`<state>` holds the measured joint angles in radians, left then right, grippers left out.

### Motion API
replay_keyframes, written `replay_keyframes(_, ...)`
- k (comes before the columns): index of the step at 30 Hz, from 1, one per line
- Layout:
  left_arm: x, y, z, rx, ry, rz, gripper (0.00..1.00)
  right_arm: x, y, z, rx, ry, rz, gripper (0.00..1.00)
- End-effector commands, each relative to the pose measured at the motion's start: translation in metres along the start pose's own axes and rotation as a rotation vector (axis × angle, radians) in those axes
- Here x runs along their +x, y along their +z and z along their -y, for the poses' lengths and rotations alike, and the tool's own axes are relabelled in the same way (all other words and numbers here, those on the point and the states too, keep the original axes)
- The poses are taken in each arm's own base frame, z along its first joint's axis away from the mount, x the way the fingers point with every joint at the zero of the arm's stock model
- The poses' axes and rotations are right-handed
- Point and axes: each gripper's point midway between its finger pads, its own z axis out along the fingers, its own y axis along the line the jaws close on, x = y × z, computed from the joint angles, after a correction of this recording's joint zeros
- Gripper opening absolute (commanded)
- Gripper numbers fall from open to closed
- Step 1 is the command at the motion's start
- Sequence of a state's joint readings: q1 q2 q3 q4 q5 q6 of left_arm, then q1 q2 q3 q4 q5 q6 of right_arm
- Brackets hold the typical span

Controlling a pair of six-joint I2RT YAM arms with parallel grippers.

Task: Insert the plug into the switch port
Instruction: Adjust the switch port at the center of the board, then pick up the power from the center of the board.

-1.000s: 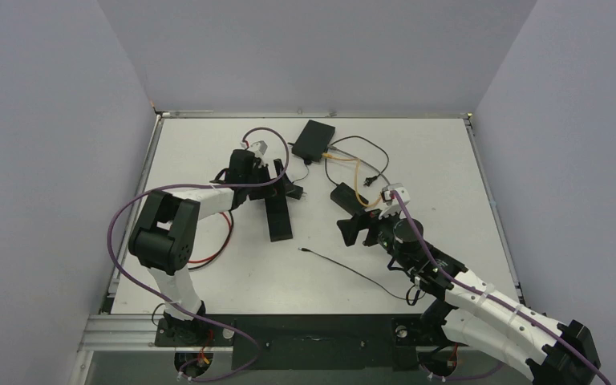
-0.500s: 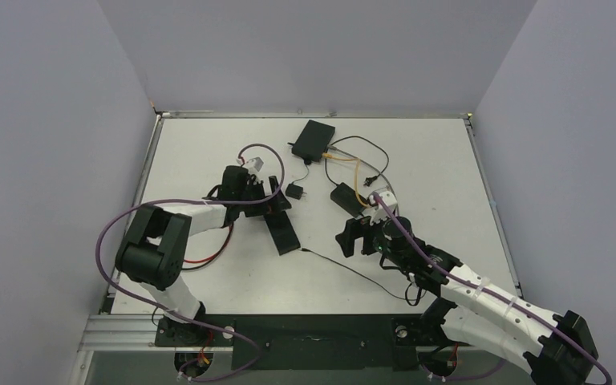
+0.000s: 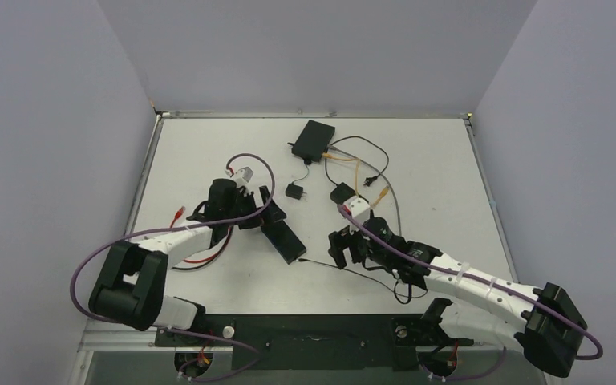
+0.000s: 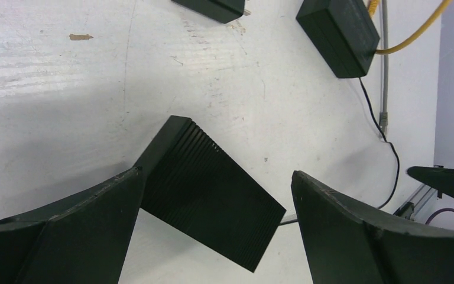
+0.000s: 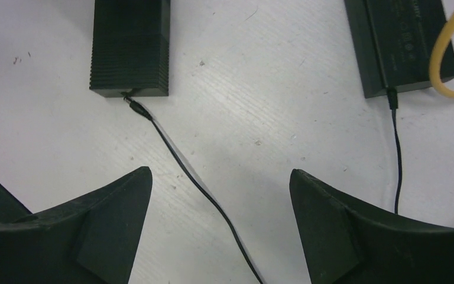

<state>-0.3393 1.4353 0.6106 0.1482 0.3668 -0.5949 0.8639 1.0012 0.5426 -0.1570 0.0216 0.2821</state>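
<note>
The switch [image 3: 283,235] is a ribbed black box lying slantwise on the white table [image 3: 208,152]. My left gripper [image 3: 268,210] hovers open over its far end. In the left wrist view the switch [image 4: 213,201] lies under the gap of the gripper [image 4: 217,173], and the left fingertip [image 4: 131,177] overlaps its edge. The plug [image 3: 301,260], a small barrel on a thin black cable [image 3: 353,273], lies at the switch's near end. In the right wrist view the plug [image 5: 132,106] meets the switch's end face [image 5: 130,89]; I cannot tell whether it is seated. My right gripper [image 5: 220,173] is open astride the cable [image 5: 180,157].
A flat black box [image 3: 313,138] lies at the back. A small black adapter [image 3: 294,191] sits mid-table. A black power brick [image 3: 343,194] has black leads, with a yellow cable [image 3: 360,172] over it and a grey one running past. A red wire [image 3: 208,258] runs beside the left arm.
The left arm drew back toward the near left, and the switch swung slantwise and slid until its near end reached the plug. The right arm moved left and nearer, over the cable.
</note>
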Motion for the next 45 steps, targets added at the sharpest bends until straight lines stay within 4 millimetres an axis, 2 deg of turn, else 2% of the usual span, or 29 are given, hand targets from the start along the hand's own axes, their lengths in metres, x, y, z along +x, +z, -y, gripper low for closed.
replay_keyframes(1,-0.009,-0.020,0.010,0.006,-0.008,0.058,0.93,-0.022,0.005,-0.021,-0.057,-0.134,0.061,0.82)
replay_keyframes(7,0.005,-0.046,0.008,-0.020,-0.058,0.076,0.93,-0.006,0.017,-0.041,-0.157,-0.275,0.031,0.83)
replay_keyframes(8,0.000,-0.052,0.011,-0.014,-0.058,0.107,0.93,-0.006,0.019,-0.046,-0.183,-0.288,0.040,0.83)
replay_keyframes(11,0.007,-0.063,0.006,-0.046,-0.090,0.118,0.93,-0.006,0.024,-0.055,-0.234,-0.327,0.047,0.82)
replay_keyframes(14,-0.002,-0.077,0.007,-0.064,-0.088,0.174,0.95,-0.007,0.029,-0.064,-0.276,-0.356,0.041,0.82)
replay_keyframes(18,-0.008,-0.093,0.008,-0.086,-0.087,0.221,0.97,0.006,0.044,-0.067,-0.293,-0.368,-0.036,0.81)
replay_keyframes(22,-0.016,-0.105,0.011,-0.092,-0.084,0.268,0.97,0.014,0.059,-0.071,-0.303,-0.361,-0.078,0.74)
replay_keyframes(32,-0.020,-0.117,0.011,-0.099,-0.065,0.282,0.97,0.027,0.081,-0.078,-0.328,-0.344,-0.126,0.62)
replay_keyframes(45,-0.020,-0.116,0.008,-0.105,-0.070,0.286,0.97,0.039,0.094,-0.072,-0.280,-0.318,-0.173,0.34)
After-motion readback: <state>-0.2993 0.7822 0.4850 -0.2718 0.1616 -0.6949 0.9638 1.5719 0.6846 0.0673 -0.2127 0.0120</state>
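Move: From my right hand, the loose plug lies about 11 cm left, 1 cm back and 10 cm below; the switch's middle is some 15 cm left and 5 cm ahead, and the power brick about 17 cm ahead, 2 cm right. The switch sits under my left hand, roughly 3 cm right, 1 cm back, 6 cm down; from that hand the plug is 7 cm back and 7 cm right, the small adapter 13 cm ahead and 6 cm right. My right hand swings left and sinks towards the plug at the switch's near end, about 8 cm left and 9 cm down, turning some 25 degrees counter-clockwise while its fingers narrow to under half open around the cable just behind the plug, not yet gripping. My left hand, open and empty, backs away from the switch, leftward, back and up, roughly 6 cm each way. ##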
